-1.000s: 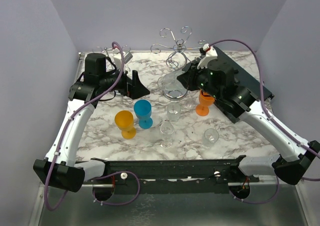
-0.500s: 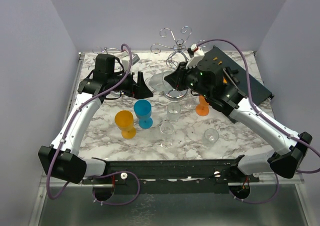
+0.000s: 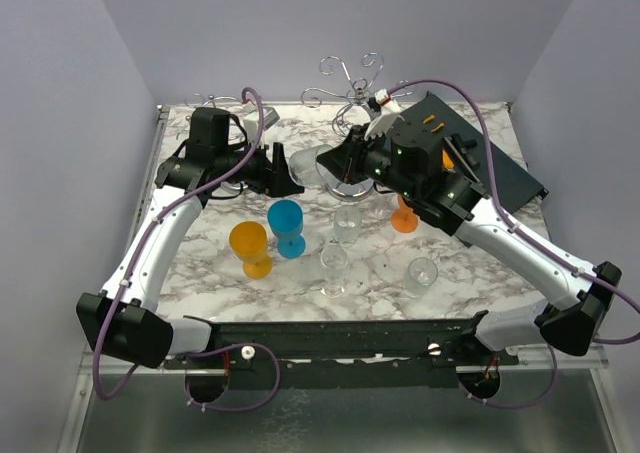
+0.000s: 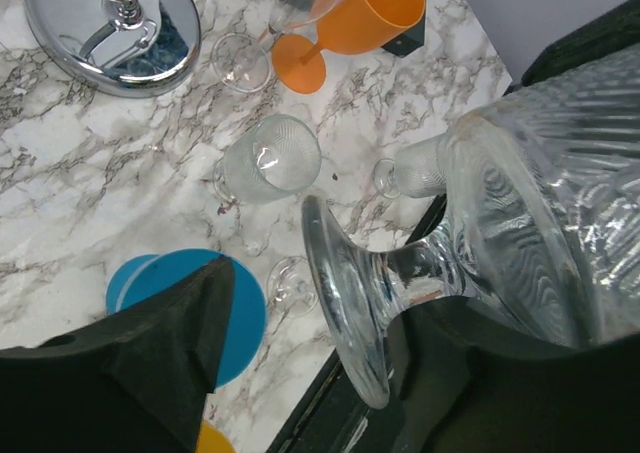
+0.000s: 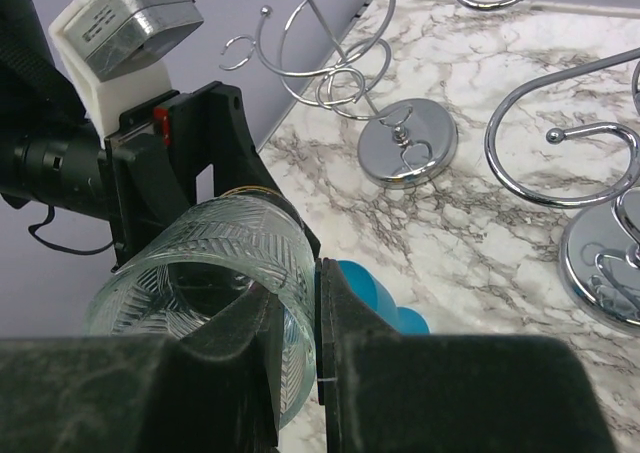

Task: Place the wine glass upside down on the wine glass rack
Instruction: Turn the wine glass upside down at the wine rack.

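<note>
A clear ribbed wine glass (image 3: 318, 163) hangs on its side above the table, between the two arms. My right gripper (image 5: 300, 293) is shut on its rim, one finger inside the bowl and one outside. The glass's stem (image 4: 420, 273) and foot (image 4: 345, 303) lie between the jaws of my left gripper (image 4: 320, 293), which stands open; its left finger (image 4: 190, 323) is apart from the foot. The chrome wine glass rack (image 3: 350, 93) stands just behind, its base (image 5: 600, 263) and hook (image 5: 560, 143) to the right in the right wrist view.
Below the held glass stand a blue glass (image 3: 287, 223), a yellow one (image 3: 249, 245), an orange one (image 3: 406, 213) and four small clear glasses (image 3: 347, 223). A second chrome rack (image 3: 215, 103) stands back left. A black board (image 3: 490, 163) lies back right.
The right gripper has carried the glass leftward. The left gripper has barely moved and is now around the glass's foot end, and its jaws have narrowed.
</note>
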Motion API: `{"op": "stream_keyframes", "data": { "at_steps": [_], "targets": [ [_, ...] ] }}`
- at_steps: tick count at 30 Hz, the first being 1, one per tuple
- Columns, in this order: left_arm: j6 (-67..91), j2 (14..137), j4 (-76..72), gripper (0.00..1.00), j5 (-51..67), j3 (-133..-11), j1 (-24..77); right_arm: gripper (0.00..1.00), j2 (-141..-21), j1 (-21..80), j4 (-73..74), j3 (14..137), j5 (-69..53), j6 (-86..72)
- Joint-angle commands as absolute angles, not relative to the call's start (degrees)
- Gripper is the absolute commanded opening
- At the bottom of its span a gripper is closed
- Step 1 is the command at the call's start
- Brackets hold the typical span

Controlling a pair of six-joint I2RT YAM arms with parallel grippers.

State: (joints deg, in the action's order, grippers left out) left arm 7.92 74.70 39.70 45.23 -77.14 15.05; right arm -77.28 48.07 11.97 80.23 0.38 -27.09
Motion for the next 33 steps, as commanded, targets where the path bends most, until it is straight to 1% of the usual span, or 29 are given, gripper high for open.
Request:
{"op": "stream_keyframes", "data": {
  "at_steps": [1, 3, 5, 6, 10, 13, 14, 15, 18, 20, 23, 25, 27, 30, 31, 33],
  "targets": [
    [7.83, 73.43, 38.32, 0.53, 45.16, -78.83, 15.29, 0.0, -77.67, 50.03, 5.92, 79.85, -1.0, -28.6],
    [7.49, 73.47, 38.31, 0.3, 45.08, -79.0, 15.29, 0.0, -77.91, 50.59, 5.42, 79.56, -0.24, -28.57],
    [7.52, 73.48, 38.32, 0.13, 45.16, -79.09, 15.21, 0.0, -78.11, 51.05, 5.12, 79.45, -0.18, -28.43],
    [7.39, 73.39, 38.32, 0.1, 45.23, -79.21, 15.21, 0.0, -78.3, 51.28, 5.1, 79.45, -0.25, -28.34],
    [7.0, 73.05, 38.3, 0.09, 45.33, -79.61, 15.21, 0.0, -79.0, 51.7, 5.01, 79.26, -0.22, -28.54],
    [5.23, 72.08, 38.32, 0.01, 45.51, -79.79, 15.21, 0.0, -79.02, 51.77, 5.99, 78.76, -0.61, -28.98],
    [4.08, 71.55, 38.4, 0.0, 45.22, -79.84, 15.21, 0.04, -78.86, 51.77, 6.55, 78.7, -0.77, -29.09],
    [2.78, 70.86, 38.45, 0.0, 44.47, -79.89, 15.21, 0.13, -78.59, 51.77, 7.32, 78.35, -0.94, -29.17],
    [-6.03, 69.02, 39.59, 0.0, 41.6, -80.3, 15.21, 0.45, -77.32, 51.77, 10.0, 77.49, -0.97, -29.31],
    [-13.22, 68.49, 42.02, 0.0, 39.0, -81.33, 15.29, 0.59, -76.15, 51.77, 12.2, 77.18, -0.82, -29.19],
    [-25.13, 66.88, 44.3, 0.0, 35.46, -81.85, 15.29, 0.73, -74.45, 51.77, 15.43, 77.01, -1.19, -28.64],
    [-31.97, 65.56, 44.66, 0.0, 33.83, -81.59, 15.29, 0.8, -73.39, 51.77, 17.46, 77.49, -2.57, -27.77],
    [-36.93, 64.71, 44.65, 0.0, 32.69, -81.55, 15.29, 0.86, -72.78, 51.77, 19.64, 78.62, -4.77, -26.63],
    [-42.21, 63.93, 44.57, 0.0, 31.85, -81.83, 15.4, 0.92, -72.6, 51.73, 22.88, 80.51, -10.03, -23.6],
    [-43.28, 63.62, 44.03, 0.0, 31.65, -81.76, 15.47, 0.99, -72.66, 51.66, 23.46, 81.22, -11.94, -22.68],
    [-46.01, 62.68, 42.7, 0.0, 31.44, -81.03, 15.76, 1.0, -73.11, 51.7, 24.22, 82.26, -16.55, -21.29]
  ]
}}
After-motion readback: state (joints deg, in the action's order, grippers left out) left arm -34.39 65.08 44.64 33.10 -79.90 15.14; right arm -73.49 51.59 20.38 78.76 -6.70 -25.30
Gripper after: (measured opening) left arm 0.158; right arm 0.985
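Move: The wine glass hangs between the hands in the right fingers, its middle about 5 cm right of and 3 cm above the left hand, its foot and stem between the open left fingers. From the left hand, the blue goblet stands almost straight below, some 20 cm down, and the small rack about 25 cm ahead and 17 cm left. The wine glass's middle is about 4 cm left of and 3 cm below the right hand, which still pinches the bowl wall. Closing almost in place, the left fingers pinch the wine glass's stem near the foot while the right hand keeps its hold on the bowl and edges a centimetre left. The right fingers then open wide and draw back about 6 cm, sinking slightly; the left hand carries the glass about 5 cm left and 4 cm up, tipping its fingers up and rolling, close to 50 degrees in all, to swing the bowl down. ##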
